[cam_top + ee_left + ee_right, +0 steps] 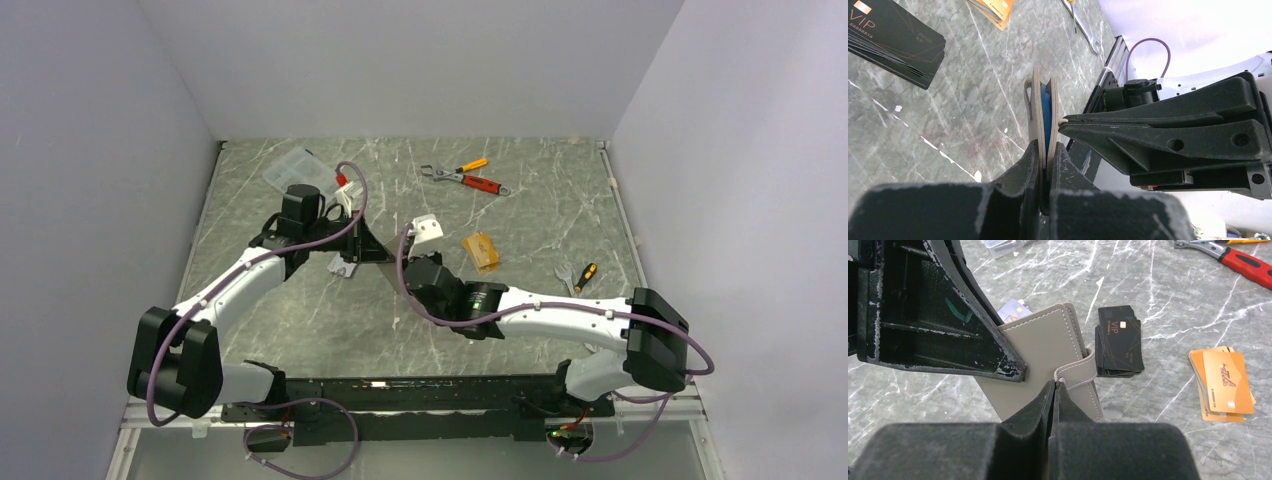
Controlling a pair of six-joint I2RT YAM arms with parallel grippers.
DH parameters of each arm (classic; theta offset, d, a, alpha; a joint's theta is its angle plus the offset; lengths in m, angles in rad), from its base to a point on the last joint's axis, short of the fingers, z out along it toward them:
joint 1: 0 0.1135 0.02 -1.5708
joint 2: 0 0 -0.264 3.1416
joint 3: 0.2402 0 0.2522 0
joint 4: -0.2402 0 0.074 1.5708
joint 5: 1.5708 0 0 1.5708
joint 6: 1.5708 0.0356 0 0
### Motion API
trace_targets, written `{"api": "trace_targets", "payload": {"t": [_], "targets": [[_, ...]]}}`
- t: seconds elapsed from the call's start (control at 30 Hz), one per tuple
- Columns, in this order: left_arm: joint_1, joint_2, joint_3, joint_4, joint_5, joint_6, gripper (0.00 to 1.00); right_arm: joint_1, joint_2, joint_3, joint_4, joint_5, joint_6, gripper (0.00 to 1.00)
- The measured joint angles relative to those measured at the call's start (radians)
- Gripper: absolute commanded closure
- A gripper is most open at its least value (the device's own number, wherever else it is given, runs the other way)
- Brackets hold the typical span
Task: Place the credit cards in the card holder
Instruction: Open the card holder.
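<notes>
My left gripper (1048, 147) is shut on the bottom edge of the card holder (1038, 110) and holds it upright above the table; its blue lining shows between the two flaps. The taupe outer face of the card holder (1048, 345) is in the middle of the right wrist view. There my right gripper (1055, 385) is shut on the end of the snap tab (1078, 370). A stack of black credit cards (1119, 342) lies on the table just beyond the holder. Orange-gold cards (1225, 382) lie further right. A silvery card (1013, 310) peeks out behind the holder.
Red-handled pliers and a wrench (470, 178) lie at the back. A small spanner and an orange-handled screwdriver (577, 275) sit to the right. A clear plastic box (297, 172) stands at the back left. White walls close in three sides.
</notes>
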Motion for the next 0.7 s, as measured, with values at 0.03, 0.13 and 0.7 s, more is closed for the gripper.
{"api": "trace_targets", "payload": {"t": [0.03,0.13,0.7], "targets": [[-0.001,0.0,0.0,0.0,0.0,0.0,1.0,0.001,-0.003,-0.005,0.005,0.003,0.003,1.0],[-0.005,0.0,0.0,0.0,0.0,0.0,1.0,0.002,-0.021,-0.02,0.01,0.015,0.018,1.0],[-0.011,-0.013,-0.008,-0.05,0.026,0.018,1.0,-0.029,-0.134,-0.086,-0.094,0.125,0.086,1.0]]}}
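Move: The card holder's strap is already pinched in the right fingertips, its tip right at the hand point; from the left hand, which still grips the holder, the strap lies about 5 cm right, 1 cm back and level. From the right hand, the holder's body is some 3 cm left, level with it ahead-wise. On the table about 11 cm lower, the black cards lie 11 cm ahead and 4 cm right, the orange cards 11 cm ahead and 17 cm right. The right hand, fingers shut on the strap's end, pulls it away to the right by about 6 cm, rising and reaching forward about a centimetre on the way before easing back and down, while the wrist turns some 10 degrees clockwise. The left hand keeps its pinch on the card holder's edge as the counter-hold, drifting back only about 1.5 cm with barely any turn. ##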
